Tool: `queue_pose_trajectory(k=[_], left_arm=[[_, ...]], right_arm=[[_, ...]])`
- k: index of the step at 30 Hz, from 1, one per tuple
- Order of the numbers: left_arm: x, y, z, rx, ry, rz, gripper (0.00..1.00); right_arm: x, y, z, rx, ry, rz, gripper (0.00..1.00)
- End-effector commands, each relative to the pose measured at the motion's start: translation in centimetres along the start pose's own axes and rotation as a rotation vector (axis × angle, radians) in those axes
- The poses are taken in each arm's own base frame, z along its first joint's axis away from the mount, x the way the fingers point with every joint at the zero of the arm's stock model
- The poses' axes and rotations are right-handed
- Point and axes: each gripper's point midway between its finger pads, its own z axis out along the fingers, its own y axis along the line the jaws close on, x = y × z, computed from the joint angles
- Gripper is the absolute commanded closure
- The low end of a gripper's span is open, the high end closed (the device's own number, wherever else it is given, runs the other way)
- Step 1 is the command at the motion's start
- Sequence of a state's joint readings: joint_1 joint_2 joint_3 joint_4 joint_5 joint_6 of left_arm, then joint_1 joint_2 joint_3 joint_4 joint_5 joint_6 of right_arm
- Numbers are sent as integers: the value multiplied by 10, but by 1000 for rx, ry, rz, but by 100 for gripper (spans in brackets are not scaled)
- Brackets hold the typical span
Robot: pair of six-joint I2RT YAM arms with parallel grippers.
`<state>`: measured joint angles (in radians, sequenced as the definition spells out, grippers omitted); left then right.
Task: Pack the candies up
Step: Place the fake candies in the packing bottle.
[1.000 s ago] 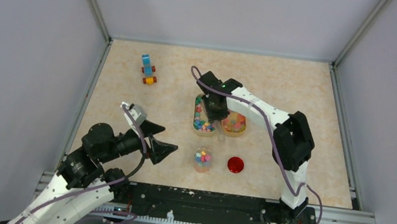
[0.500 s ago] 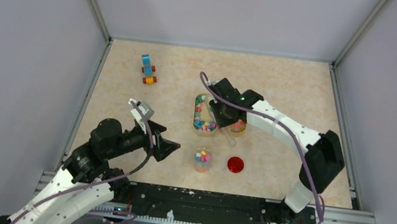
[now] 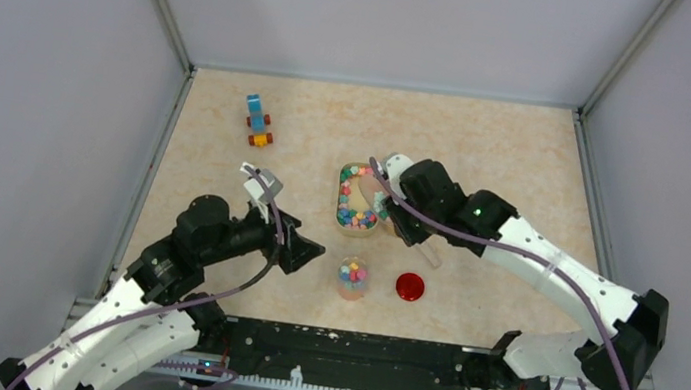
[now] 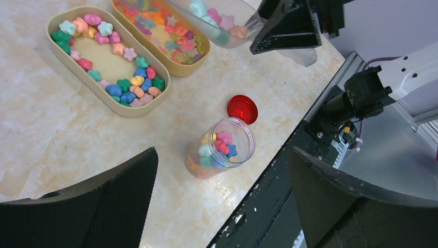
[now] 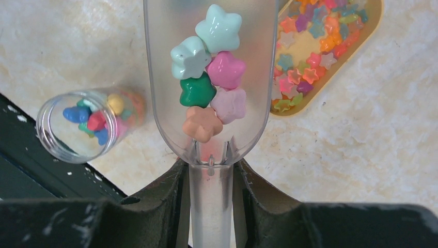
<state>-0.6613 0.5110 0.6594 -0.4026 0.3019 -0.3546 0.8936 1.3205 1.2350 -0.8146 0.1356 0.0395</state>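
Note:
Star-shaped candies lie in two tan trays (image 4: 51,39) (image 4: 178,72) and part-fill a clear jar (image 4: 222,150) that stands upright. My right gripper (image 5: 210,175) is shut on the handle of a clear scoop (image 5: 155,62). The scoop carries several candies (image 5: 209,88) above the table, between the trays and the jar (image 5: 82,126). My left gripper (image 4: 222,155) is open and empty. It hovers just left of the jar (image 3: 352,278), with its fingers either side of the jar in the left wrist view.
A round red lid (image 3: 409,286) lies on the table right of the jar. A blue-and-orange toy vehicle (image 3: 257,120) sits at the far left. The black rail at the table's near edge (image 4: 289,170) runs just in front of the jar.
The right arm has lifted the loaded scoop out of the trays and swung it nearer and to the right. The left gripper has moved right, towards the jar.

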Motion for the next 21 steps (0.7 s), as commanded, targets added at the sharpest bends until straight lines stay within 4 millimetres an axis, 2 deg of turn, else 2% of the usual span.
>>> queue_pose_trajectory(k=[1, 7, 12, 21], left_arm=[[-22, -11, 11, 48, -44, -20, 1], [-31, -18, 24, 80, -21, -50, 1], [-34, -21, 32, 100, -13, -73, 1], [-34, -22, 38, 108, 10, -88, 1]], right_arm=[[1, 11, -20, -65, -66, -169, 100], [24, 31, -35, -144, -75, -362, 100], [33, 45, -48, -201, -108, -462, 100], [29, 54, -62, -235, -144, -546, 100]])
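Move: The right hand holds the clear scoop loaded with six candies, and the packing bottle it is bound for stands about 8 cm to its left, 5 cm back and some 13 cm lower. From the right hand, the box of glossy candies is about 14 cm ahead and 9 cm left, the gummy box 15 cm straight ahead, and the red lid 2 cm back and 4 cm right. For the empty left hand, the bottle lies 3 cm ahead, 7 cm right and 18 cm below. The right hand keeps its grip on the scoop handle and draws back about 8 cm at nearly constant height, swinging some 30 degrees counter-clockwise so that the loaded bowl leaves the boxes and comes round towards the bottle's mouth from its right. Meanwhile the left hand, fingers staying wide open, eases about 4 cm to the right and slightly forward above the table towards the bottle, dipping a centimetre on the way and coming back up, without touching the bottle. ##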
